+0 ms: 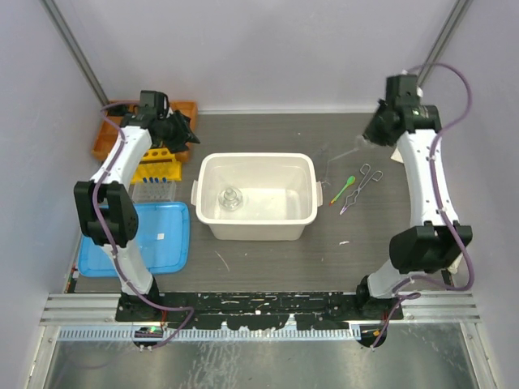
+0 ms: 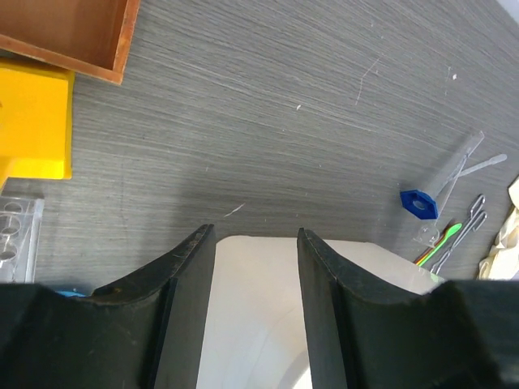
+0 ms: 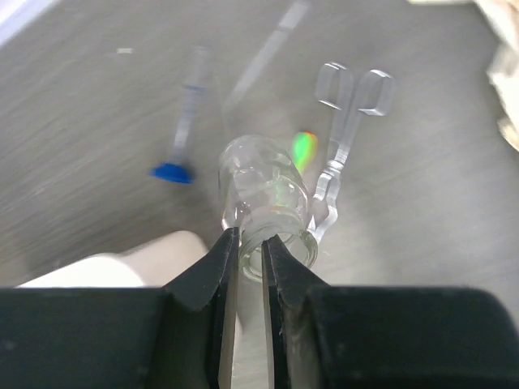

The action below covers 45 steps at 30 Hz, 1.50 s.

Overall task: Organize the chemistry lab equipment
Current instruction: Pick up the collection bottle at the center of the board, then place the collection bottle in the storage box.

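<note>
My right gripper [image 3: 250,237] is shut on the rim of a clear glass bottle [image 3: 263,190], one finger inside its mouth and one outside, held above the table right of the white tub [image 1: 255,156]. Below it lie a thin tube [image 3: 190,89] with a blue cap [image 3: 172,172], a green spoon [image 3: 304,148] and metal forceps [image 3: 349,121]. A glass flask [image 1: 231,198] sits inside the tub. My left gripper [image 2: 255,235] is open and empty, hovering near the yellow rack [image 1: 158,166] and facing the tub's far left corner.
An orange tray [image 1: 109,138] stands at the back left behind the yellow rack. A clear plastic rack [image 1: 154,190] and a blue tray [image 1: 154,239] lie left of the tub. A cream cloth [image 2: 507,235] shows at the far right in the left wrist view.
</note>
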Motion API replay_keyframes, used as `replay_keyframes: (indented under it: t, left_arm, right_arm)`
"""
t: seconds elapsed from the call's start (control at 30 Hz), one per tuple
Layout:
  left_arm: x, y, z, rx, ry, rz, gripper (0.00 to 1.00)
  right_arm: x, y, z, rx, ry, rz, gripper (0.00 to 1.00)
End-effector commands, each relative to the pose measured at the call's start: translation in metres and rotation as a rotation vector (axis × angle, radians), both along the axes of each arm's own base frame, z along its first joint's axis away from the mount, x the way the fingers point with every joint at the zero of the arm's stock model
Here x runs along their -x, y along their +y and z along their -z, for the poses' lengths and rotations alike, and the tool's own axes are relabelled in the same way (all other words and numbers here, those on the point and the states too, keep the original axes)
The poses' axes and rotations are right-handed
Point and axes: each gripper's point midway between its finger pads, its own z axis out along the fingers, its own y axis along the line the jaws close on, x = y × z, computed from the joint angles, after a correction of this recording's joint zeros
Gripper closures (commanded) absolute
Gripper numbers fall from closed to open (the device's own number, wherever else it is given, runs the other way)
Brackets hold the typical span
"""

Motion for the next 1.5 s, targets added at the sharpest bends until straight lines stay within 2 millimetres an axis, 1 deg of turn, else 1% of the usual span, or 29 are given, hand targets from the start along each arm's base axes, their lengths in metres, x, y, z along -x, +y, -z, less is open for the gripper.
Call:
replay_keyframes:
  t: [0.0,0.07,0.17,0.2,0.3,0.37,0.43,0.53,0.57,0.67,0.7,0.77,0.8,1.0,1.2,1.3,1.47]
  left_arm:
    - [0.003,0.009,-0.049,-0.02,-0.151,-0.009,0.54]
    - [0.007,0.011,-0.05,-0.03,-0.15,-0.012,0.54]
    - [0.014,0.013,-0.053,-0.035,-0.16,-0.018,0.54]
    - [0.016,0.014,-0.053,-0.039,-0.161,-0.022,0.54]
    - [0.024,0.017,-0.054,-0.054,-0.161,-0.028,0.54]
    - [0.028,0.02,-0.054,-0.069,-0.161,-0.033,0.54]
    - [0.031,0.022,-0.054,-0.08,-0.16,-0.036,0.54]
    - [0.035,0.024,-0.051,-0.087,-0.15,-0.037,0.54]
    - [0.035,0.024,-0.049,-0.089,-0.145,-0.037,0.54]
    - [0.038,0.024,-0.046,-0.087,-0.132,-0.036,0.54]
    - [0.038,0.024,-0.046,-0.087,-0.133,-0.035,0.54]
    - [0.039,0.024,-0.045,-0.09,-0.13,-0.036,0.54]
    - [0.04,0.024,-0.045,-0.092,-0.131,-0.036,0.54]
    - [0.043,0.025,-0.04,-0.099,-0.115,-0.03,0.54]
    - [0.045,0.026,-0.04,-0.105,-0.114,-0.03,0.54]
    - [0.046,0.026,-0.04,-0.105,-0.111,-0.03,0.54]
    - [0.049,0.027,-0.039,-0.108,-0.109,-0.03,0.54]
  right_arm:
    - [-0.033,0.078,-0.057,0.039,-0.116,-0.206,0.99]
    - [-0.045,0.116,-0.079,0.062,-0.154,-0.306,0.99]
    - [-0.054,0.171,-0.1,0.057,-0.208,-0.45,0.99]
    - [-0.055,0.189,-0.102,0.039,-0.219,-0.499,0.99]
    - [-0.049,0.238,-0.093,-0.022,-0.22,-0.63,0.99]
    - [-0.038,0.265,-0.087,-0.025,-0.218,-0.702,0.99]
    - [-0.026,0.29,-0.086,-0.01,-0.227,-0.768,0.99]
    - [-0.007,0.321,-0.087,0.032,-0.246,-0.857,0.99]
    - [0.0,0.33,-0.083,0.035,-0.238,-0.885,0.99]
    - [0.012,0.341,-0.063,0.031,-0.162,-0.93,0.99]
    - [0.016,0.341,-0.046,0.046,-0.109,-0.94,0.99]
    - [0.024,0.342,-0.033,0.067,-0.06,-0.958,0.99]
    - [0.027,0.342,-0.029,0.08,-0.047,-0.963,0.99]
    - [0.039,0.325,0.005,0.15,0.075,-0.95,0.99]
    - [0.052,0.33,0.025,0.134,0.137,-0.986,0.99]
    - [0.057,0.332,0.039,0.139,0.166,-1.004,0.99]
    - [0.059,0.341,0.056,0.137,0.181,-1.026,0.99]
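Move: My right hand already holds the collection bottle. The middle of the white bin it goes to lies about 33 cm to its left, 5 cm back and 20 cm lower; the glass flask inside stands some 9 cm farther left. On the table some 26 cm below my right hand, the tongs lie about 3 cm ahead and 4 cm right, and the blue-footed cylinder 8 cm ahead and 16 cm left. From my left hand the bin's middle is about 13 cm back, 19 cm right and 11 cm down. With the collection bottle still pinched, I swing my right hand about 33 cm left to the bin, bowing forward and up over the blue-footed cylinder's side first, then drawing back and sinking some 16 cm from the top of the arc. The hand turns about 55 degrees counter-clockwise on the way, and its fingers finally tip more steeply down. My empty left hand backs off about 5 cm, fingers still open. ##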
